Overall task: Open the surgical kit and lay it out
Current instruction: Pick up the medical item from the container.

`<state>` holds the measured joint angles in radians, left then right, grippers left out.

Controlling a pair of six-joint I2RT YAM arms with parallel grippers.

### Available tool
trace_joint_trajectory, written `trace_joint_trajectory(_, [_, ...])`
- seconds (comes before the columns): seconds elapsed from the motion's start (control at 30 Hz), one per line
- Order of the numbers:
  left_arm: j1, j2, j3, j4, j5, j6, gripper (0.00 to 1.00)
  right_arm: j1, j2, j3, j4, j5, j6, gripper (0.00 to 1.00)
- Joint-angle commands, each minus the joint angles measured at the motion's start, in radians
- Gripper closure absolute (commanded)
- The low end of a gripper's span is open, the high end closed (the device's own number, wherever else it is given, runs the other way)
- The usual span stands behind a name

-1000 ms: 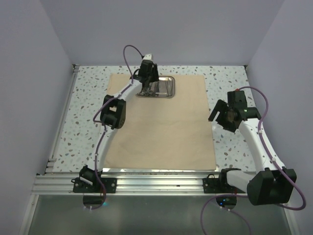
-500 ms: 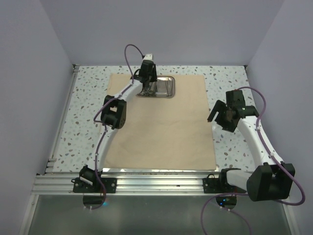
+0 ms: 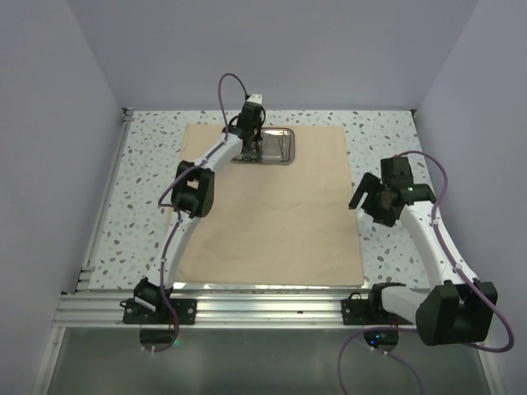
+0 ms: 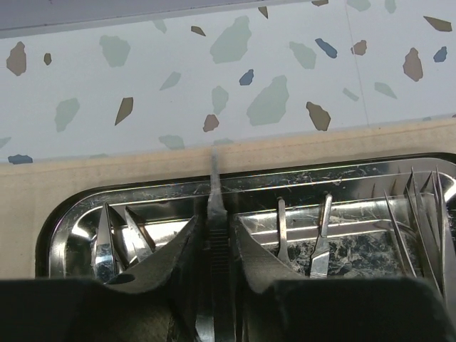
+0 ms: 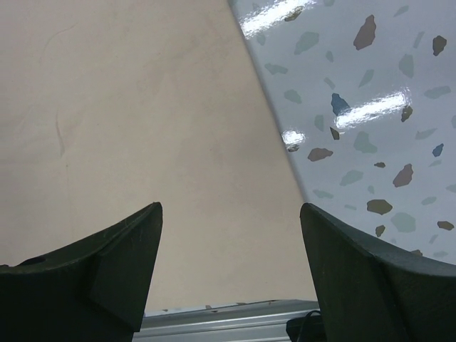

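The tan cloth wrap [image 3: 272, 206] lies spread flat on the table. The small steel tray [image 3: 280, 147] sits on its far edge and shows in the left wrist view [image 4: 71, 221] with several silver instruments inside. My left gripper [image 3: 249, 150] is down in the tray's left half, shut on a slim silver instrument [image 4: 216, 206] that sticks out forward between the fingers. My right gripper [image 3: 368, 197] hovers over the cloth's right edge, open and empty; in the right wrist view [image 5: 229, 214] it has only cloth [image 5: 142, 128] and table beneath it.
Tweezers [image 4: 114, 239] lie at the tray's left, two thin handles [image 4: 303, 235] in the middle, and more slim tools [image 4: 420, 214] at its right. Speckled tabletop [image 3: 148, 164] surrounds the cloth. An aluminium rail [image 3: 263, 300] runs along the near edge.
My left gripper has shifted slightly towards me and tilted over the tray. My right wrist has moved a little nearer the cloth's right edge.
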<state>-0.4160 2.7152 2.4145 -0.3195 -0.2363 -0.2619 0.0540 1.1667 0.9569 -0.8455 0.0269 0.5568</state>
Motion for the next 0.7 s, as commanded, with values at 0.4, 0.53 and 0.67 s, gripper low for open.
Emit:
trace_joint_trajectory(0.4, [-0.026, -0.093, -0.083, -0.135, 0.034, -0.023, 1.00, 0.024, -0.082, 0.002, 0.013, -0.024, -0.014, 0.18])
trace_joint_trajectory(0.53, [-0.023, -0.175, -0.120, -0.049, 0.063, -0.066, 1.00, 0.029, -0.096, 0.005, 0.017, -0.024, -0.009, 0.19])
trace_joint_trajectory(0.67, [-0.018, -0.248, -0.111, 0.043, 0.072, -0.099, 1.00, 0.038, -0.108, 0.008, 0.020, -0.047, -0.006, 0.19])
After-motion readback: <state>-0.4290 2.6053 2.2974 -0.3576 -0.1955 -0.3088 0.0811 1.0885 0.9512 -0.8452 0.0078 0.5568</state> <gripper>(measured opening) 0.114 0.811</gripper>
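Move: The left hand is down in the tray with the medical item, a slim metal instrument, already between its half-open fingers. From that hand, scissors lie about 5 cm left and roughly level front to back; two small slim instruments lie about 3 and 5 cm right, a centimetre farther out; tweezers about 9 cm right. From the right hand, the item is roughly 35 cm ahead, 29 cm left and 11 cm lower. The left fingers close the rest of the way on the slim instrument, pinching it while the hand eases back about a centimetre. Keeping the grip, the hand then draws back faster towards the base and lifts, ending about 2.5 cm back and 1.5 cm higher; the wrist barely turns. The open, empty right hand drifts up a little. ##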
